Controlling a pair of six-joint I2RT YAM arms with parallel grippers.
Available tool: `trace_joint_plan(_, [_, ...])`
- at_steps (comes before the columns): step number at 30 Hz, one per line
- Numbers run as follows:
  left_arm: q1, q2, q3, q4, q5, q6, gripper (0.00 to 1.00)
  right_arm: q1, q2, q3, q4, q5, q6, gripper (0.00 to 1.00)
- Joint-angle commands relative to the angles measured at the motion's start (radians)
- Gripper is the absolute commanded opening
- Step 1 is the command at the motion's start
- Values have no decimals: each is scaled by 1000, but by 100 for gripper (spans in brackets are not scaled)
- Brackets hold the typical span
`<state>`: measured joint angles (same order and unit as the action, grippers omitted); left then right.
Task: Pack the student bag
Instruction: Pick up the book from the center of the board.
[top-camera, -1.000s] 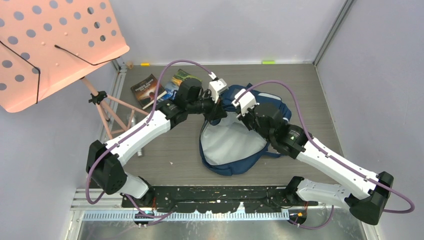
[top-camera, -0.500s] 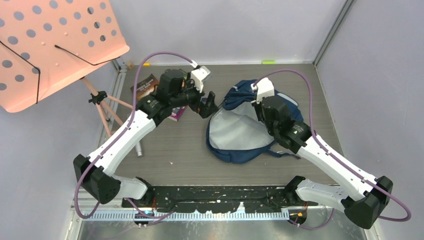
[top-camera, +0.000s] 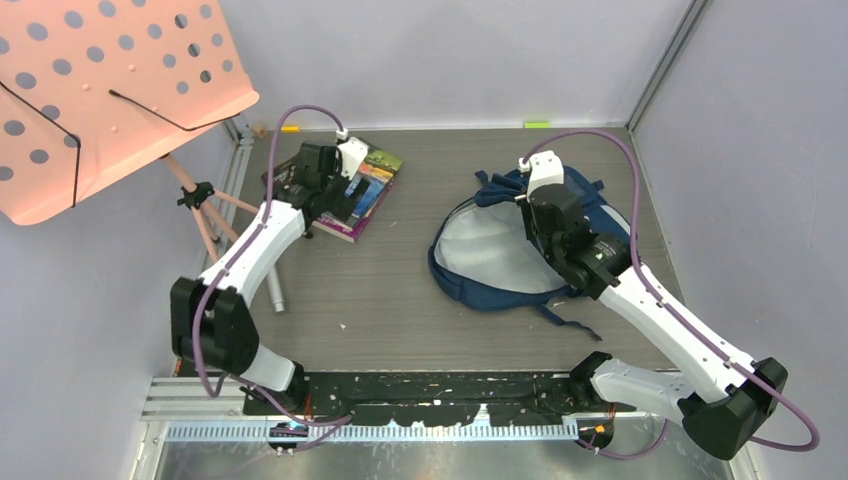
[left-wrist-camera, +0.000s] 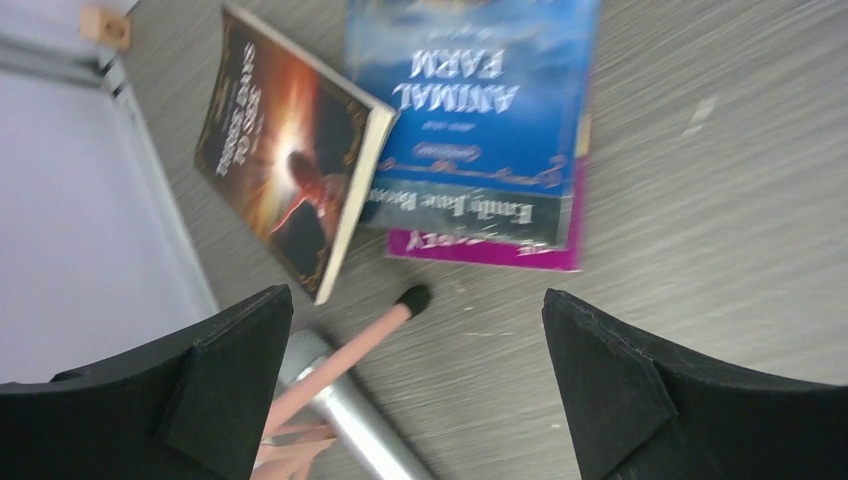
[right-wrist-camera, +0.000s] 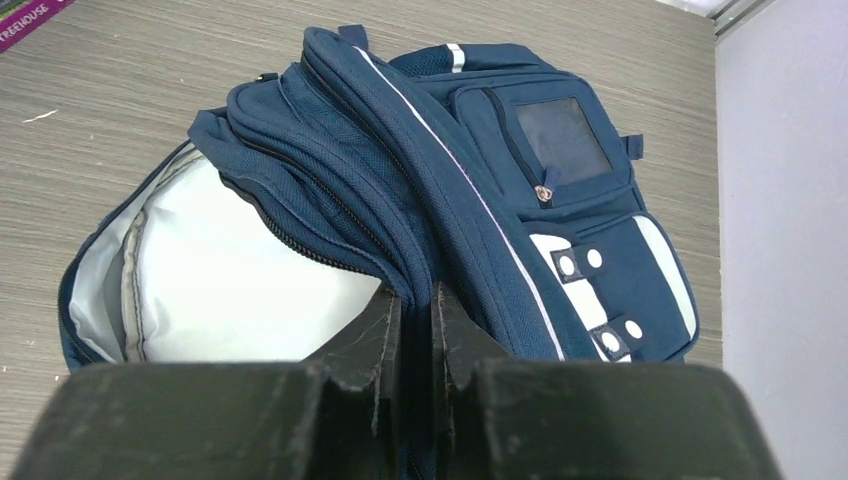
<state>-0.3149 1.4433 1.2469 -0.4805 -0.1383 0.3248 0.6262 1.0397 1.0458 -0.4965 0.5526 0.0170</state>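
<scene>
The student bag (top-camera: 480, 255) lies at the right of the table, navy blue with white trim, its main compartment gaping and the pale lining showing. My right gripper (top-camera: 537, 205) stands over the bag's far part. In the right wrist view it (right-wrist-camera: 415, 290) is shut on a fold of the bag's (right-wrist-camera: 450, 170) zippered rim, with the front pocket to the right. My left gripper (top-camera: 335, 200) hangs over the far left beside a stack of books (top-camera: 370, 185). In the left wrist view it (left-wrist-camera: 415, 300) is open and holds nothing.
A blue book (left-wrist-camera: 480, 80) lies on a purple one (left-wrist-camera: 480, 245), and a dark book (left-wrist-camera: 285, 150) leans against them. A pink music stand (top-camera: 110, 90) fills the far left, one leg (left-wrist-camera: 380, 325) beneath my left fingers. A silver cylinder (top-camera: 273, 290) lies near it.
My left gripper let go of the bag, opened, and swung left to the books. My right gripper closed on the bag's rim and pulled the bag to the right.
</scene>
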Motion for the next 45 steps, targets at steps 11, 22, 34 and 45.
trace_joint_plan(11, [144, 203, -43, 262, -167, 168, 92, -12, -89, 48, 134, -24, 38, 0])
trace_joint_plan(22, [154, 315, -13, 333, -149, 194, 69, -18, -67, 38, 155, -38, 28, 0])
trace_joint_plan(34, [169, 395, 1, 389, -202, 230, 51, -22, -83, 24, 168, -49, 15, 0])
trace_joint_plan(45, [184, 453, 33, 373, -140, 235, 25, -22, -83, 17, 175, -52, 4, 0])
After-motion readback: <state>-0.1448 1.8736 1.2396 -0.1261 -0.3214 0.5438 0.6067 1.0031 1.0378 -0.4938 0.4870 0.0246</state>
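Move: The book to grasp, the black "Three Days to See", has its middle about 14 cm ahead of the left hand, 14 cm to its left and 13 cm below. Animal Farm lies alongside on the stack, roughly 14 cm ahead and 4 cm to the right of the hand. The pink stand's leg tip is level with the hand and some 8 cm left, at table height. From the right hand, the black book is about 65 cm left and 23 cm ahead. Around the black book's near short edge, close to its near corner, the left fingers come in from wide open to about a third, one over the cover, one off the edge; a firm grip can't be seen yet. To get there the hand sinks some 12 cm and swings left about 10 cm, then keeps easing forward and down, rolling its left side up 15 to 20 degrees. The right hand keeps pinching the backpack flap. ##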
